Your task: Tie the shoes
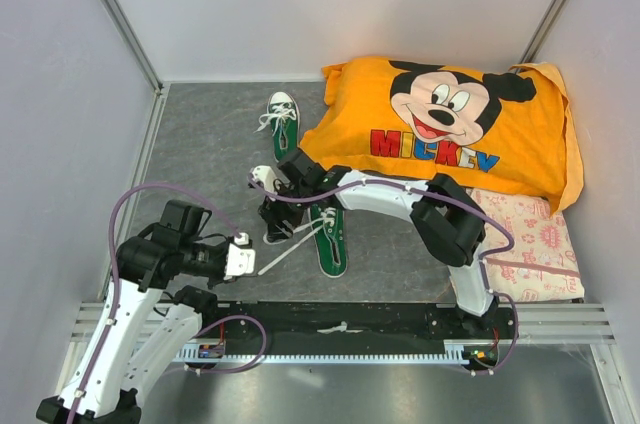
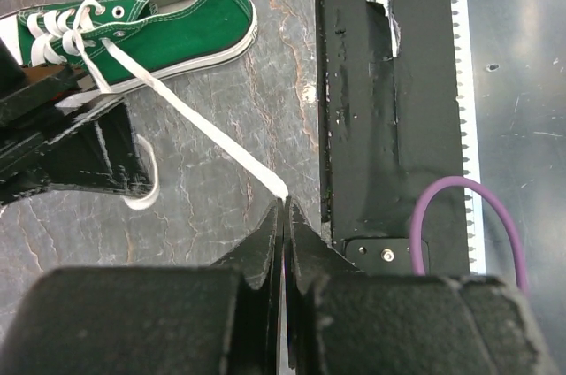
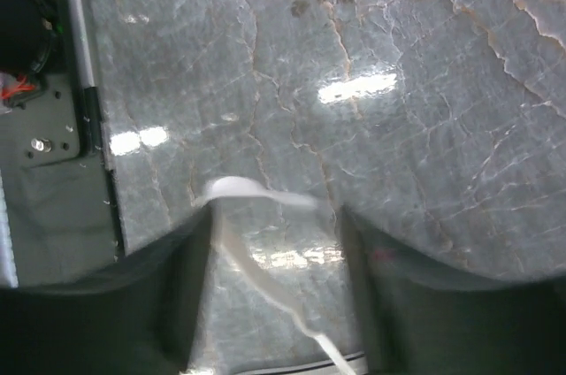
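Two green shoes lie on the grey mat: the far one (image 1: 283, 114) by the pillow, the near one (image 1: 330, 242) (image 2: 159, 26) partly under my right arm. My left gripper (image 1: 243, 256) (image 2: 285, 207) is shut on the end of a white lace (image 1: 287, 247) (image 2: 195, 118) that runs taut to the near shoe. My right gripper (image 1: 274, 224) (image 3: 274, 242) hangs just left of that shoe, its jaws open. A loose, blurred loop of lace (image 3: 239, 189) lies between its fingers, draped at the left fingertip (image 3: 190, 242).
An orange Mickey pillow (image 1: 450, 129) fills the back right, with a pink patterned cloth (image 1: 525, 239) in front of it. A black rail (image 1: 340, 329) (image 2: 389, 83) runs along the near edge. Walls close in left, right and back.
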Action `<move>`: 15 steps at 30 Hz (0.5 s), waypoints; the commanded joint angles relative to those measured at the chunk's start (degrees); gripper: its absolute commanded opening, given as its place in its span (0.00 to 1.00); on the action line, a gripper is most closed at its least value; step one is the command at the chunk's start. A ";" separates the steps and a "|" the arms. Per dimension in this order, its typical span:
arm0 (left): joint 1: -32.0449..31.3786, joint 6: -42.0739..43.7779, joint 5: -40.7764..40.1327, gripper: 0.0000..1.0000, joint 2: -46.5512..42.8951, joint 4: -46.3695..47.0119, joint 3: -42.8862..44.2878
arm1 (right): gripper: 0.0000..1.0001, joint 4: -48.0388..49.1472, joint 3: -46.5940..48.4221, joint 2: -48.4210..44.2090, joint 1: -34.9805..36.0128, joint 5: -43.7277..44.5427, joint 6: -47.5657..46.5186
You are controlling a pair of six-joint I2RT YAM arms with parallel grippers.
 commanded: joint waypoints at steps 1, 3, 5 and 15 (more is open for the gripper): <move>-0.26 3.41 1.92 0.01 -0.40 0.46 -0.03 | 0.77 -2.17 5.86 -3.70 -2.06 -3.26 1.89; -0.17 3.07 2.27 0.02 -0.49 1.95 0.41 | 0.86 -3.23 7.27 -6.24 -3.82 -4.49 3.12; -0.26 1.75 2.79 0.02 0.74 4.93 1.46 | 0.93 -4.72 8.14 -8.96 -6.54 -6.17 3.39; -1.14 -1.94 5.69 0.02 13.92 17.68 7.00 | 0.89 -12.90 4.99 -16.80 -15.43 -12.38 -1.88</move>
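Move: The right hand is low left of the shoe, its fingers already part-open around the right lace; the shoe's middle lies about 12 cm to its right and roughly level. The other shoe is some 22 cm straight ahead, and the pillow's near corner about 15 cm ahead and 10 cm right. The left hand holds the left lace shut in its fingertips, with the shoe about 10 cm ahead, 14 cm right and 8 cm below. The right fingers, already part-open, spread wide to free their grip on the right lace as the hand lifts about 14 cm, swinging forward and right some 8 cm each way towards the shoe's toe, with a slight clockwise turn and upward tip. The left hand keeps pinching its lace and, after a short pause, eases forward about 5 cm and slightly right and up, towards the shoe. ##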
